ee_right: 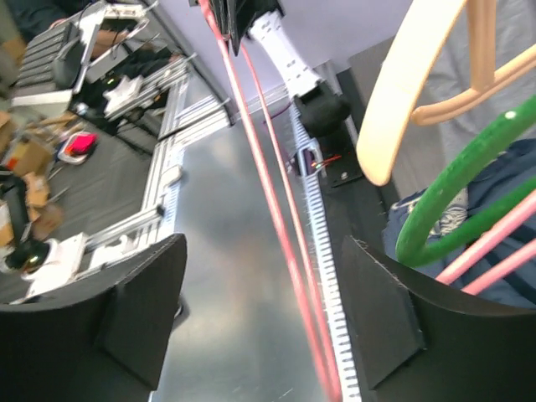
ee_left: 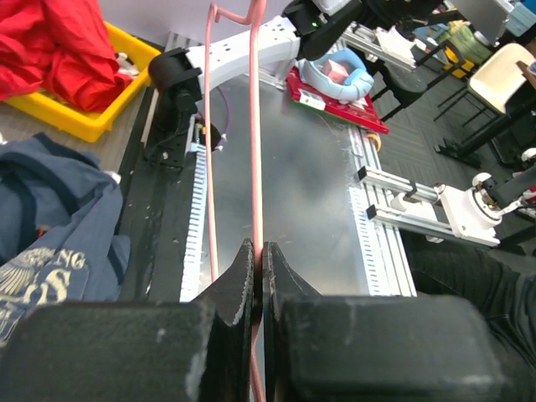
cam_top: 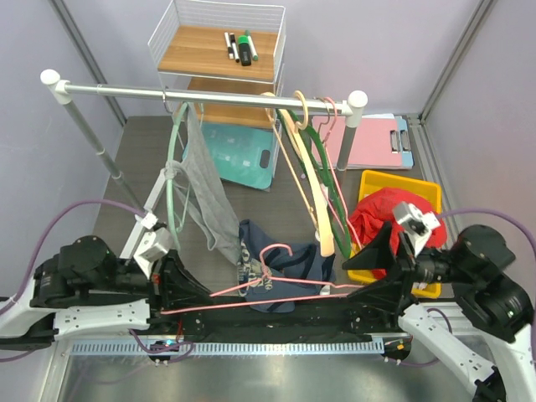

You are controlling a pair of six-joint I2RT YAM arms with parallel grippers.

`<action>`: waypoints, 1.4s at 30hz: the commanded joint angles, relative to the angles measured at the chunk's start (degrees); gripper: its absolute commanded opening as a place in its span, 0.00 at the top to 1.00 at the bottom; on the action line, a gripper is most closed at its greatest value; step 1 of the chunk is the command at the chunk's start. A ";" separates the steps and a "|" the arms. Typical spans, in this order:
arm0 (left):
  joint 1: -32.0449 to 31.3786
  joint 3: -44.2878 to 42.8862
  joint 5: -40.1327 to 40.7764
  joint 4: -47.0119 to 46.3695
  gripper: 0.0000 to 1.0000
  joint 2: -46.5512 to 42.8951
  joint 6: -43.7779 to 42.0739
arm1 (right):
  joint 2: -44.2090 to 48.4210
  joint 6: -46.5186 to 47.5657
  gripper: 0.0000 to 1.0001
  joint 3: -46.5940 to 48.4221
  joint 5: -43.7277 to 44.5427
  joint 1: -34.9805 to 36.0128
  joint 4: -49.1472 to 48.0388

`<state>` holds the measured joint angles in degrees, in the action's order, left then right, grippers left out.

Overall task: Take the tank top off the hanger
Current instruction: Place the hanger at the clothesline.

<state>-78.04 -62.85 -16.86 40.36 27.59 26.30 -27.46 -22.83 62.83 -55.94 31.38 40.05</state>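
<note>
A pink wire hanger [cam_top: 268, 299] stretches level between my two grippers, high above the table's front edge. My left gripper [cam_top: 209, 295] is shut on one end of its wire; in the left wrist view the hanger [ee_left: 258, 126] runs straight out from the pinched jaws of the left gripper [ee_left: 258, 251]. My right gripper [cam_top: 352, 280] stands open around the other end, and the hanger's wires [ee_right: 268, 193] pass untouched between the spread jaws of the right gripper [ee_right: 261, 247]. A navy printed tank top [cam_top: 272, 264] lies crumpled on the table under the hanger's hook, also visible as the tank top [ee_left: 50, 226].
A metal rail [cam_top: 209, 94] carries a mint hanger with a grey garment [cam_top: 205, 188], a wooden hanger [cam_top: 306, 167], a green hanger [cam_top: 331, 197] and pink ones. A yellow bin [cam_top: 419, 188] holds red cloth [cam_top: 381, 213]. A wire shelf [cam_top: 218, 50], teal board [cam_top: 239, 155] and pink clipboard [cam_top: 373, 142] stand behind.
</note>
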 commanded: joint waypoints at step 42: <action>-0.18 -23.81 47.09 3.50 1.00 12.48 7.62 | 11.92 -20.57 0.02 -39.79 32.04 -0.09 -12.78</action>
<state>-78.04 -83.79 25.87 49.12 36.36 33.08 -12.53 -36.16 30.11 -18.20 31.38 41.56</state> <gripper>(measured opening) 0.009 0.986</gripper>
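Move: The left hand's pink hanger is headed for the bare stretch of the clothesline rod, some 32 cm ahead, 4 cm right and perhaps 8 cm above that hand. The grey garment hangs about 24 cm ahead of the left hand, 4 cm left and 8 cm lower. From the right hand, the tank top lies roughly 14 cm ahead, 13 cm left and 35 cm below, while the wooden hanger hangs about 16 cm ahead, 7 cm left and a little lower, and the yellow tray stands 20 cm ahead, 17 cm right, at table level. Keeping its pinch on the pink hanger's end, the left hand carries it forward about 12 cm towards the rod, dipping some 5 cm before climbing to 8 cm above its start, drifting left and turning some 40 degrees counter-clockwise so the hook swings up to the line. The already parted right hand opens fully and leaves the other end of the hanger, swinging about 8 cm right with a 40-degree clockwise turn, then sinks some 20 cm and reaches forward towards the tank top, easing back left with its open fingers tipping down. ##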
